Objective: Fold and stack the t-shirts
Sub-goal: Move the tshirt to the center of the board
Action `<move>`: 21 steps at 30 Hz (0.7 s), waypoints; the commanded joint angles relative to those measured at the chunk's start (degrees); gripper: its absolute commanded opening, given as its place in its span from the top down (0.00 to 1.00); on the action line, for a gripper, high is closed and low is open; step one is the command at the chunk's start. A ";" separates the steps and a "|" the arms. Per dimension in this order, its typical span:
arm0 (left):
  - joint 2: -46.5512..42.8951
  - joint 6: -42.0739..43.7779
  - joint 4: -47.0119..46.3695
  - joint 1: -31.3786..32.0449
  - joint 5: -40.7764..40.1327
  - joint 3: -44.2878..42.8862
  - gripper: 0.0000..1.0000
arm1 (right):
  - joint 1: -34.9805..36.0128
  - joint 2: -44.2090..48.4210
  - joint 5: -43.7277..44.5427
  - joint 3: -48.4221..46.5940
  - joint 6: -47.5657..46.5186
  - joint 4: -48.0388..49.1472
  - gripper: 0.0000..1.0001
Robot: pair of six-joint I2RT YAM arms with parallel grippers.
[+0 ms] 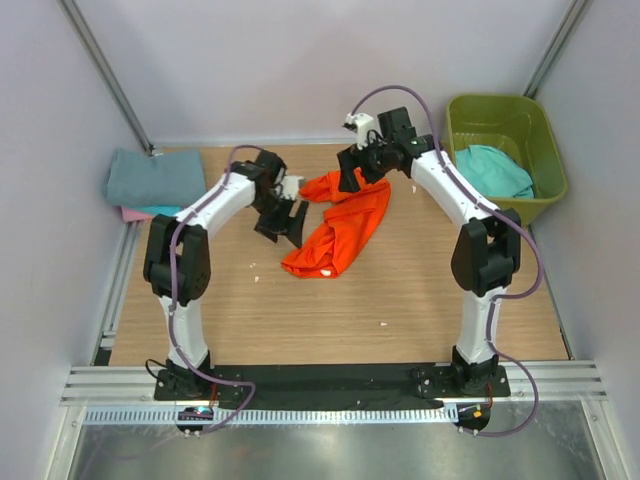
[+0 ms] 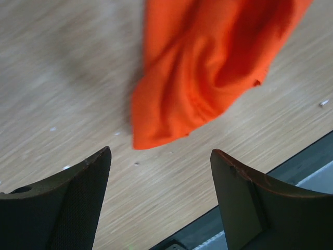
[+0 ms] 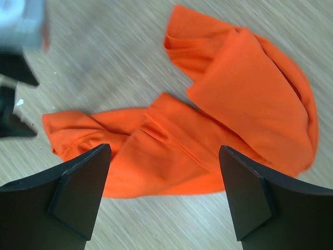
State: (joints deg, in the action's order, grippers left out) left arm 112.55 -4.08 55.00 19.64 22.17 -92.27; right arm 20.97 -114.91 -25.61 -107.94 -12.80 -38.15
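Note:
A crumpled orange t-shirt (image 1: 340, 228) lies in the middle of the wooden table (image 1: 300, 320). It also shows in the left wrist view (image 2: 208, 62) and in the right wrist view (image 3: 208, 130). My left gripper (image 1: 283, 226) is open and empty, just left of the shirt, above bare wood (image 2: 161, 172). My right gripper (image 1: 356, 170) is open and empty, above the shirt's far end (image 3: 164, 172). A folded grey-blue t-shirt (image 1: 155, 178) lies on a pink one (image 1: 136, 213) at the far left. A teal t-shirt (image 1: 492, 170) lies in the tub.
The olive-green plastic tub (image 1: 512, 120) stands at the far right, on the table. Pale walls close in the table's back and sides. A metal rail (image 1: 330, 385) runs along the near edge, where both arm bases are bolted.

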 commanded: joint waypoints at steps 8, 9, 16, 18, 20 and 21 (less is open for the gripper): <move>3.63 9.26 4.59 14.55 -12.15 -7.48 0.22 | -5.76 11.29 3.63 9.58 3.48 3.08 0.09; 4.34 9.26 4.67 14.72 -12.59 -8.44 0.22 | -6.20 11.72 3.72 10.11 3.48 3.34 0.09; 13.21 8.38 6.08 14.99 -15.31 -14.94 0.23 | -7.35 12.70 3.98 12.05 3.83 4.75 0.09; 15.32 8.82 5.47 14.99 -16.37 -16.01 0.23 | -7.43 12.52 3.98 11.88 4.01 5.01 0.09; 16.38 8.91 5.12 14.99 -16.90 -17.33 0.27 | -7.35 12.35 4.07 11.79 4.27 5.19 0.09; 16.47 9.00 5.03 14.99 -16.99 -17.50 0.30 | -7.44 12.26 3.99 11.70 4.36 5.28 0.09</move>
State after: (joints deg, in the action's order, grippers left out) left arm 129.49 3.77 59.66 34.74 7.09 -106.65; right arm 13.93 -104.81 -22.04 -95.77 -9.41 -35.55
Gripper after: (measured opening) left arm 0.730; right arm 0.912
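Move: The near end of the orange t-shirt lies some 6 cm to the left hand's right, 2 cm back and 8 cm below; the shirt's middle is about 12 cm right and 7 cm ahead of that hand. The grey-blue folded stack is roughly 27 cm left and 17 cm ahead of it. From the right hand, the near end lies about 8 cm left, 13 cm back and 18 cm below. Open left hand swings 6 cm right, then sinks 6 to the t-shirt's near end; right hand moves right. ##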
